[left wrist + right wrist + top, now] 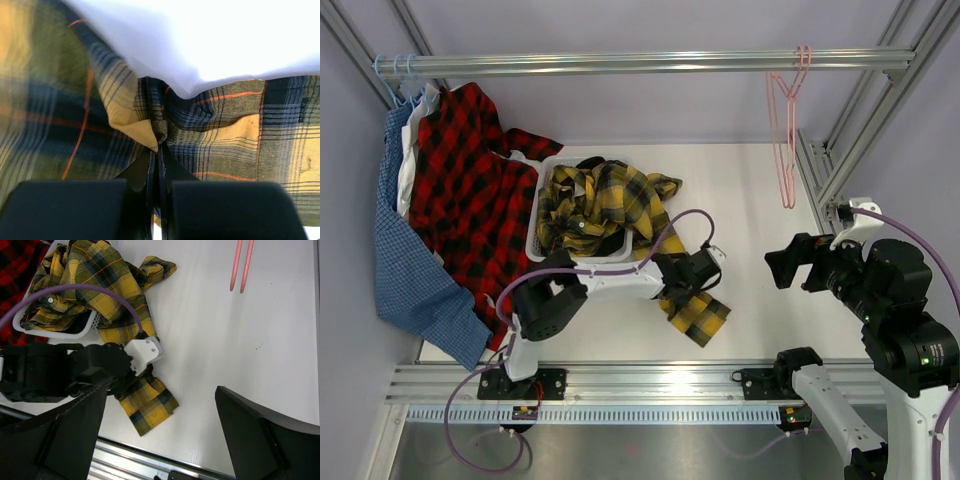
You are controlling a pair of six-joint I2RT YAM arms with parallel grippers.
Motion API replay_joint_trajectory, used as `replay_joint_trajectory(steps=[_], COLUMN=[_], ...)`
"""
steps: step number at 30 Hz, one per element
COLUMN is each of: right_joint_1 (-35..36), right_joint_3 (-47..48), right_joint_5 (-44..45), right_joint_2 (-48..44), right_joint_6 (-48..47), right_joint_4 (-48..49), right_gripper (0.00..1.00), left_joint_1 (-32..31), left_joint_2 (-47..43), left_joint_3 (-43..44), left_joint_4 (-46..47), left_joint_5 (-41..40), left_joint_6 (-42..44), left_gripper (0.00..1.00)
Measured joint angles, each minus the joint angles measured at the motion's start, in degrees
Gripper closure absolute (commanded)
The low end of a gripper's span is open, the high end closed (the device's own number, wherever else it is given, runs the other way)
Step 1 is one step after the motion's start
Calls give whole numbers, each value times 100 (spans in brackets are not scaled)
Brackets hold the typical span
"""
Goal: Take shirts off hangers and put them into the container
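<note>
The yellow-and-black plaid shirt (pixel 595 205) lies heaped in the white mesh container (pixel 534 222). One of its sleeves (pixel 700 315) trails over the front rim onto the table. My left gripper (pixel 678 290) is low over that sleeve and shut on a fold of the plaid cloth (pixel 200 125); in the left wrist view the left gripper (pixel 158 145) has its jaws pressed together with cloth bunched at the tips. My right gripper (pixel 790 262) hovers open to the right, apart from the shirt. Two bare pink hangers (pixel 785 130) hang on the rail (pixel 620 63).
A red-and-black plaid shirt (pixel 465 190) and a blue checked shirt (pixel 415 270) hang on light blue hangers (pixel 405 75) at the far left, the red-and-black one touching the container's left side. The metal frame rail (pixel 650 380) runs along the table's near edge.
</note>
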Motion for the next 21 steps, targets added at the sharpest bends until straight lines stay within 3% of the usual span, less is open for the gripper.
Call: replay_joint_trajectory(steps=[6,12,16,21], right_joint_1=[0,0,0,0], right_joint_3=[20,186,219,221], right_joint_5=[4,4,4,7], right_joint_2=[-2,9,11,15], right_joint_6=[-35,-66,-92,-105], right_joint_4=[-35,-57,-57,-57], right_gripper=[0,1,1,0], left_joint_1=[396,1408,2465,3696], left_joint_2=[-1541,-3073,-3320,-2706], left_joint_3=[-68,634,719,424], left_joint_4=[-645,-745,-688,-776], left_joint_5=[-1283,-2559,-3029,-2955], left_joint_6=[256,846,1027,793], left_gripper=[100,100,100,100])
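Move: The left gripper is already pinching the yellow plaid shirt's loose tail just above the table. The container's middle is about 19 cm ahead and 24 cm to the left of it, only a few centimetres higher. The tail's free end lies some 7 cm back and 4 cm right, the shirt's other sleeve about 24 cm ahead and 5 cm left. From the waiting right hand, the container is roughly 22 cm ahead, 43 cm left and 31 cm below. Keep the left gripper shut on the yellow plaid shirt's tail and sweep it up, left and forward off the table, climbing about 30 cm while travelling some 31 cm left towards the container. Swing the wrist about 50 degrees counter-clockwise and tip the fingers up to point more forward, then begin sinking over the container's left part. ##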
